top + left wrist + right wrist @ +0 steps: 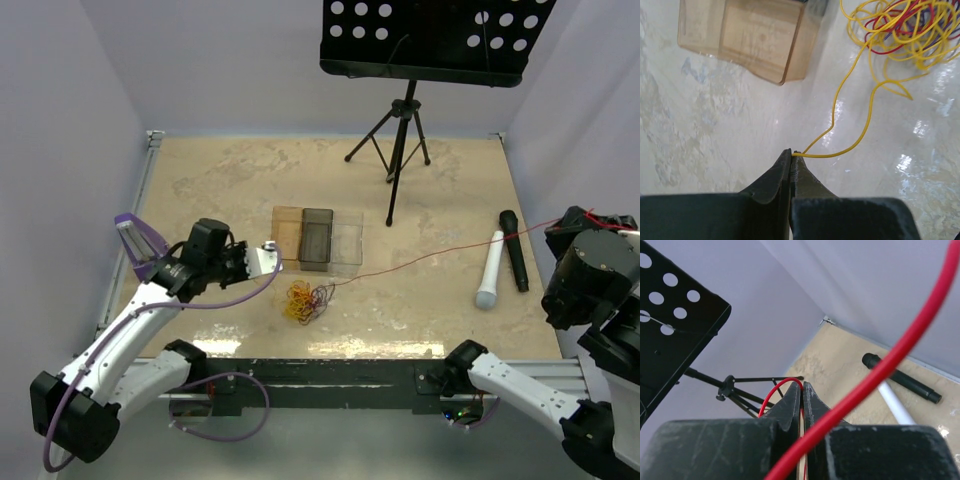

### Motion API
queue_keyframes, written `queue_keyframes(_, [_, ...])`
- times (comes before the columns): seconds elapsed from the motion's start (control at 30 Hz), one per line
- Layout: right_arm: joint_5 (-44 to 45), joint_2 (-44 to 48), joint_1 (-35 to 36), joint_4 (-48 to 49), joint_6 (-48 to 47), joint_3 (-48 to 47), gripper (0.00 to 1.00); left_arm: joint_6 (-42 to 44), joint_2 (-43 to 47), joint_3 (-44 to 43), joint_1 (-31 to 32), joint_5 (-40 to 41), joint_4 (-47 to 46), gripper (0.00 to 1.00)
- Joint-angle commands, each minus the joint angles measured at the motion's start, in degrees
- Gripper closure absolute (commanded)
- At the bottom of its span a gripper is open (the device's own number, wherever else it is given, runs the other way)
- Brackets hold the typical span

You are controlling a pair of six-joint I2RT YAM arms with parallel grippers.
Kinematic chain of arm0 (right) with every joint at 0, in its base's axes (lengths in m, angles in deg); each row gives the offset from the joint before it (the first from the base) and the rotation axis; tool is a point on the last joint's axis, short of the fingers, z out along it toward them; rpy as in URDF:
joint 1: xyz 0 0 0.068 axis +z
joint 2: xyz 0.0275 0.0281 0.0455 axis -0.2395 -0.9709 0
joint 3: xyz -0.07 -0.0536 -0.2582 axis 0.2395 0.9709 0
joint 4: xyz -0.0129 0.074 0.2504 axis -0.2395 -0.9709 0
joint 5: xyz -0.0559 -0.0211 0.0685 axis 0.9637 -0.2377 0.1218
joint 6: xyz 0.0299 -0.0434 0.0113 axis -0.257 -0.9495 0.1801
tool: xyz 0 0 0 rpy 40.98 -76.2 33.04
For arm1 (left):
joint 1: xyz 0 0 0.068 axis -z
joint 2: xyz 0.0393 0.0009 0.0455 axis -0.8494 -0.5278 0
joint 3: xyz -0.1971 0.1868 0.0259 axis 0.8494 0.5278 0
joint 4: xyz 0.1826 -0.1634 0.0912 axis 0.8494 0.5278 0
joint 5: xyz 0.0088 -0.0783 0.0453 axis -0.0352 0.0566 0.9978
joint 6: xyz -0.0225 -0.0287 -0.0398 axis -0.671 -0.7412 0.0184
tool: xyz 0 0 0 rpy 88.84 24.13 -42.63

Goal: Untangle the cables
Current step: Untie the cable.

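The cables (pixel 306 301) lie as a small tangle of yellow, red and dark loops on the table, just in front of the clear boxes; the left wrist view shows the tangle (pixel 905 30) at its top right. My left gripper (pixel 270 256) hovers left of the tangle, shut (pixel 791 153) on a bend of a yellow cable (pixel 867 120), with two strands that lead back toward it. A red cable (pixel 440 252) runs taut from the tangle to my right gripper (pixel 562 224) at the far right. That gripper (pixel 801 385) is raised and shut on the red cable (pixel 890 360).
Clear and smoky plastic boxes (pixel 318 238) stand behind the tangle, and one amber box (pixel 755 40) is close to the left gripper. A white microphone (pixel 490 270) and a black one (pixel 515 250) lie at right. A music stand (pixel 405 110) stands at the back.
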Motion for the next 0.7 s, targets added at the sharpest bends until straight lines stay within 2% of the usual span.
queue_keyframes(0.0, [3.85,-1.71,-0.32,0.10,-3.12,-1.16,1.00,-3.14,-1.64,0.88,-3.01,6.07,-6.90,1.00])
queue_keyframes(0.03, [2.98,-1.80,-0.32,0.19,-2.86,-0.55,1.00,-3.94,-2.78,0.44,-3.19,8.00,-7.61,1.00])
queue_keyframes(0.13, [-0.36,-1.80,-0.32,0.10,-1.37,3.74,1.00,-4.47,-5.34,-0.88,-4.42,6.97,-5.87,1.00])
queue_keyframes(0.23, [-5.45,-0.84,-0.32,0.89,0.92,10.07,1.00,-3.86,-4.03,-1.49,-4.95,2.07,-2.62,1.00])
queue_keyframes(0.33, [-11.07,-0.48,-0.32,3.87,0.31,17.89,0.91,-2.98,-1.13,-1.14,-4.95,-3.21,-1.03,1.00])
queue_keyframes(0.37, [-13.18,-0.57,-0.23,5.71,-2.74,19.30,0.90,-2.89,-1.04,-1.49,-4.95,-4.62,-0.68,1.00])
queue_keyframes(0.43, [-16.44,-2.23,-0.23,5.01,-0.75,17.91,0.83,-2.02,-1.04,-3.07,-4.95,-7.96,1.25,1.00])
queue_keyframes(0.5, [-20.12,-2.24,-0.23,9.22,-3.99,20.62,0.79,-1.31,-0.69,-4.22,-4.95,-11.39,2.05,1.00])
queue_keyframes(0.67, [-31.11,-5.40,-0.23,14.25,-4.89,24.85,0.79,-0.96,0.28,-6.15,-4.95,-14.83,0.82,1.00])
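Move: The cable tangle lies about 13 cm to the right of the left hand, 2 cm back and 13 cm below; the orange tray is some 14 cm ahead and 9 cm to the right, the grey tray 14 cm ahead and 15 cm right. From the high right hand, the tangle is about 36 cm left, 3 cm forward and 45 cm down; the white microphone lies 11 cm ahead and 10 cm right, the black one 17 cm ahead and 16 cm right. The red cable, stretched tight from the tangle, is let slack as the right hand swoops down about 13 cm, left 10 and forward 7 towards the tangle, turning some 20 degrees counter-clockwise, tipping down and parting its fingers slightly around the cable. The left hand keeps its pinch on the yellow cable, dips forward-left a few centimetres, then comes back and ends slightly higher. ##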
